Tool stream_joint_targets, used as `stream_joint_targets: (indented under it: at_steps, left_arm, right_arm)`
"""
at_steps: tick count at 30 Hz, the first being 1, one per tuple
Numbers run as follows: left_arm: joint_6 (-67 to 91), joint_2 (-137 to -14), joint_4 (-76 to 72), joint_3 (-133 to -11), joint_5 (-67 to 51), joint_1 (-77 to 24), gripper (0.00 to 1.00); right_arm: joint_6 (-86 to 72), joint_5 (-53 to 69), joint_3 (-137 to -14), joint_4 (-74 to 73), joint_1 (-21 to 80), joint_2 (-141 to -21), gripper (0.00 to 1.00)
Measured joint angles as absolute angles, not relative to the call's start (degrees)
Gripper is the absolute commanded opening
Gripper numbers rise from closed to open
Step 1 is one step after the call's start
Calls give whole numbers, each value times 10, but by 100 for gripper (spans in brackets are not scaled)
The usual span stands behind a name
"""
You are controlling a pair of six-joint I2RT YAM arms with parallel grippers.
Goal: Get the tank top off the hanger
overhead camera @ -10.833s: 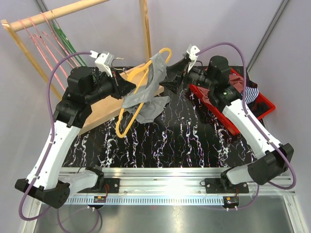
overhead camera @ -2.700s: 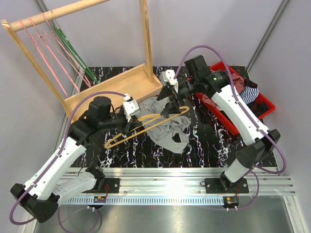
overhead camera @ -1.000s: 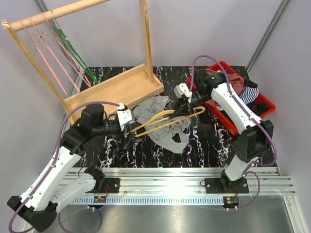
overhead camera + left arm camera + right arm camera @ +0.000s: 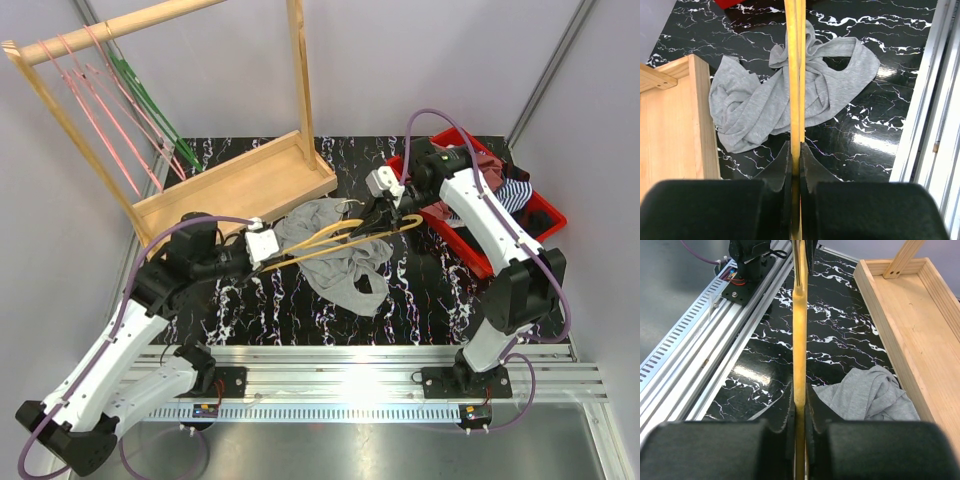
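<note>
The grey tank top (image 4: 345, 268) lies crumpled on the black marbled table. The yellow hanger (image 4: 335, 243) stretches just above it, held at both ends. My left gripper (image 4: 272, 262) is shut on the hanger's left end, and the left wrist view shows the jaws pinching the yellow bar (image 4: 795, 75) at the left gripper (image 4: 795, 147), with the tank top (image 4: 755, 105) beneath. My right gripper (image 4: 385, 215) is shut on the right end. In the right wrist view the hanger (image 4: 799, 330) runs out from the right gripper (image 4: 799, 390), past the tank top (image 4: 870, 397). Whether a strap still loops the hanger cannot be told.
A wooden rack base (image 4: 240, 185) sits at the back left, its rail carrying pink and green hangers (image 4: 120, 100). A red bin (image 4: 535, 218) with clothes stands at the right. The aluminium rail (image 4: 330, 365) runs along the near edge.
My left gripper has come down, still holding the hanger. The right gripper, open before, has come down and closed on the hanger.
</note>
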State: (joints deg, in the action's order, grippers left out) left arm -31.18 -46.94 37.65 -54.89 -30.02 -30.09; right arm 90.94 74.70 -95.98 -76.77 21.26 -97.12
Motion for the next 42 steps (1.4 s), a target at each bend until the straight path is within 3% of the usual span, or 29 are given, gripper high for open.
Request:
stream_joint_targets:
  at_steps: [1,2,3,7,11,16,23,29,42]
  left_arm:
    - [-309,-469,376,-549,-297,-301,0]
    - [-304,-469,376,-549,-288,-302,0]
    - [-300,-469,378,-549,-278,-302,0]
    - [-268,-469,384,-547,-234,-301,0]
    - [-230,-463,385,-539,-199,-300,0]
    - [-178,-453,387,-538,-158,-300,0]
    - [-84,-431,375,-554,-81,-300,0]
    - [30,-428,378,-614,34,-300,0]
    - [254,-490,348,-753,234,-300,0]
  right_arm:
    - [908,747,-960,-768,213,-971,38]
    - [902,748,-960,-768,213,-971,72]
    - [894,752,-960,-769,212,-970,99]
    - [811,761,-952,-741,201,-948,100]
    - [621,733,-907,-581,194,-878,100]
    - [456,628,-842,-377,193,-793,100]
    - [269,434,-824,-220,185,-797,100]
    - [167,310,-802,-178,182,-809,100]
    - [90,274,-800,-146,182,-833,100]
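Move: The yellow hanger is in both hands, already bare. The rack's top rod, on its free stretch, lies from the left hand about 24 cm ahead, 7 cm to the left and 22 cm up; the green hanger is some 20 cm ahead, 15 cm left and 10 cm up, the wooden tray 22 cm ahead, 8 cm left and 23 cm below. From the right hand, the grey tank top lies about 4 cm ahead, 7 cm left and 26 cm below, the red bin 16 cm ahead, 27 cm right and 23 cm below. The yellow hanger stays pinched at one end in the left fingers, which carry it left, dipping slightly before rising about 15 cm and edging forward, swinging counter-clockwise with its far end tipping up towards the rack's rod. The right fingers open wide and free its middle; that hand rises, then reaches some 15 cm forward and a little right, sinking slightly late and turning about 65 degrees clockwise. ##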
